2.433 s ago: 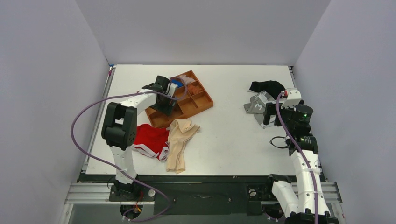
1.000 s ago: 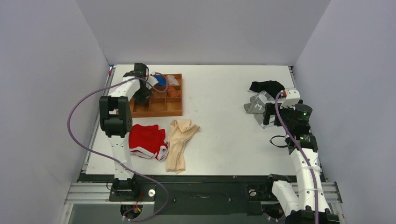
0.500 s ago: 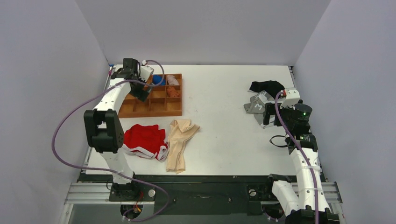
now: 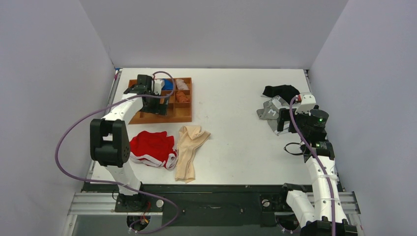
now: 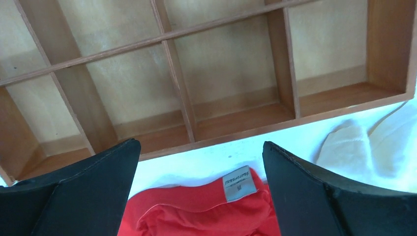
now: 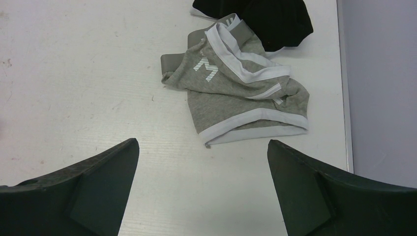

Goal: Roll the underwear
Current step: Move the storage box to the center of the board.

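The underwear point(image 4: 189, 150) is a plain cream garment lying loosely spread near the table's front, right of a red garment point(image 4: 152, 145). Only its edge point(image 5: 344, 147) shows at the right of the left wrist view. My left gripper point(image 4: 158, 105) hangs open over the front part of a wooden compartment tray point(image 4: 183, 117), with nothing between its fingers. In its own view the left gripper point(image 5: 199, 147) looks down on the tray's front wall point(image 5: 246, 129) and the red garment point(image 5: 196, 211). My right gripper point(image 4: 281, 121) stands open and holds nothing at the far right.
The tray holds a blue roll point(image 4: 167, 84) and cream and orange rolls point(image 4: 182, 84) in its back compartments. A grey garment with white trim point(image 6: 236, 88) and a black one point(image 6: 265, 14) lie just beyond the right gripper point(image 6: 201, 145).
The tray has been turned from tilted to square and shifted left. My left gripper opened wide and rose a little, still over the tray. The right arm stayed still.
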`<state>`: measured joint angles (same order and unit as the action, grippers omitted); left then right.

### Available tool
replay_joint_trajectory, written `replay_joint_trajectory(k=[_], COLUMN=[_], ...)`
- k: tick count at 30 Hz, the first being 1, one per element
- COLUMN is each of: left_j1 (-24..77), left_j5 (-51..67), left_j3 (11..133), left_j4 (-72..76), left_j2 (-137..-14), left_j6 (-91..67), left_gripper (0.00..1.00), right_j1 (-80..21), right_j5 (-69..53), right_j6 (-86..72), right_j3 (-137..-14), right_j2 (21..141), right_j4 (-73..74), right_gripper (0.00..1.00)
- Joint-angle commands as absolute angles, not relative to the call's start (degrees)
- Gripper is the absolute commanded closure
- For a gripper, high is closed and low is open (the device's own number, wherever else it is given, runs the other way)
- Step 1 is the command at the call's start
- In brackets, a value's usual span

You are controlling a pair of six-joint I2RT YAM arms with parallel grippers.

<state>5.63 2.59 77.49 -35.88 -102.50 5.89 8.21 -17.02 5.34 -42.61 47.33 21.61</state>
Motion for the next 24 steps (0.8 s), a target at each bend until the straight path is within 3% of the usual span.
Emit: replay_joint_trajectory(k=[1, 12, 24], left_j1=[5.43, 5.47, 2.15], left_j5=[6.01, 5.77, 2.67], left_j3=[79.96, 81.97, 81.45], left_j4=[-31.95, -31.40, -31.24], left_j2=[-104.54, -108.26, -110.08], left_j6=[-1.73, -6.16, -5.64], left_gripper=[0.06, 0.12, 0.41], right_j1=[8.21, 8.25, 8.26], right_j5=[-17.13, -17.41, -17.65], right_j6=[5.67, 5.80, 5.98], right_j3=[-42.76, -42.58, -42.40], right_j2=[46.49, 45.54, 45.23], right_j4=[20.52, 20.54, 20.67], right_gripper=[0.00, 0.00, 0.00])
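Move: The storage box's front middle divider lies about 3 cm ahead of the left gripper, level with it sideways, and roughly 5 cm lower. From that gripper, the orange roll is some 12 cm ahead and 14 cm right, the blue roll 21 cm ahead and 5 cm right, and the red underwear 15 cm back and 2 cm left. For the idle right gripper the divider is some 13 cm ahead, 65 cm left, 17 cm below. Bring the left gripper down about 4 cm and forward some 2 cm onto the front row of the storage box. Let it swing about 1.5 cm right first and come back left at the end, turning roughly 10 degrees counter-clockwise to square up with the box. Close the fingers by about a third of their range as they straddle the middle divider, still well open. ##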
